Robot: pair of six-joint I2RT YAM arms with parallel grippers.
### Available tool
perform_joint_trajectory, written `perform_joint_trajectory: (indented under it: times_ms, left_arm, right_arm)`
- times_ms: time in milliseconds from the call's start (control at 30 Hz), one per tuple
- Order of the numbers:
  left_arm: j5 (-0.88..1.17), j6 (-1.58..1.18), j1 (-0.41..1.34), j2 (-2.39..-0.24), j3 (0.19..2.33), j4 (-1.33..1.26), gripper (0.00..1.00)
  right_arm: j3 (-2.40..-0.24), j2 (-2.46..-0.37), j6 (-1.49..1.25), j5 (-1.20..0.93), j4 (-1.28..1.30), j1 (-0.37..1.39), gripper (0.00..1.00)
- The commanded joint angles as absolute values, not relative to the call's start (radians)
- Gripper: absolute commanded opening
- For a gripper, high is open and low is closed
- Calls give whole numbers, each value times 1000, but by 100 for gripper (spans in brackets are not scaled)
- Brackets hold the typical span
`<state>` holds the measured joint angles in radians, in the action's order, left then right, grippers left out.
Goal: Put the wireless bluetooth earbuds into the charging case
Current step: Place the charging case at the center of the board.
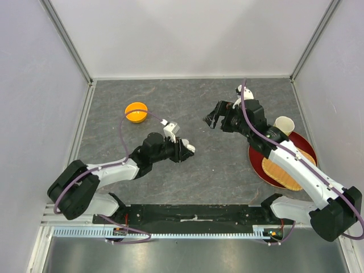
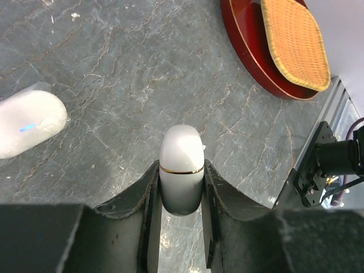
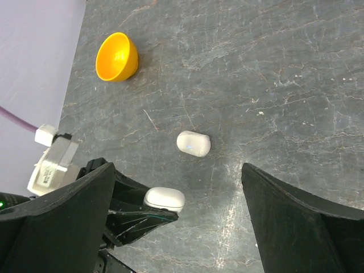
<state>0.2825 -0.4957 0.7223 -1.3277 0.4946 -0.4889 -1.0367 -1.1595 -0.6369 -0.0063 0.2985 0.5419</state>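
Observation:
A small white charging case point(image 2: 181, 149) with a gold seam line is pinched by its lower half in my left gripper point(image 2: 181, 166), its lid closed. From above, that gripper point(image 1: 185, 149) hangs over the middle of the table with the case point(image 1: 190, 149) at its tip. A second white case point(image 3: 193, 143) with a blue light lies flat on the table, also at the left of the left wrist view point(image 2: 28, 122). My right gripper point(image 3: 177, 168) hovers above the table, wide open and holding nothing. From above, it point(image 1: 212, 120) is behind and to the right of that case. No earbuds show in any view.
An orange bowl point(image 1: 136, 112) sits at the back left. On the right a red plate point(image 1: 256, 162) carries a wicker mat point(image 1: 287, 168), with a white cup point(image 1: 283, 124) behind it. A small white object point(image 1: 242, 91) shows behind the right arm.

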Motion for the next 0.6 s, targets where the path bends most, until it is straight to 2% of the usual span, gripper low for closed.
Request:
perform_joint_trajectory:
  times_ms: [0,567]
  left_arm:
    - [324,-575,723,-1408,560,-491,2]
    - [310,-695,721,-1583,560,-492,4]
  right_arm:
    - [-1031,-1137,-641,-28,284,523,98]
    - [-1026,-1167,-632,-75,282,474,98]
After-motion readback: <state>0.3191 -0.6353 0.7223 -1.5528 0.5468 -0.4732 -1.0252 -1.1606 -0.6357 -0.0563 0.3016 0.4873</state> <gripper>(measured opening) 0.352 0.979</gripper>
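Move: The left hand pinches the charging case. The open patch of board it is bound for lies almost straight below, perhaps 9 cm down and 1 cm to the right. The already placed white case sits roughly 6 cm ahead of the left hand, 2 cm to its left and 8 cm below; the yellow bowl stands about 17 cm ahead and 22 cm left. From the empty right hand, that patch lies some 8 cm back, 7 cm left and 23 cm below. Still pinching the charging case at its fingertips, the left hand sinks almost straight down about 6 cm towards the bare board beside the placed white case. It slips roughly 1 cm right early on and tips its forward side down some 15 degrees, slowing towards the end; the fingers keep their hold. Whether the case already meets the board can't be seen. ##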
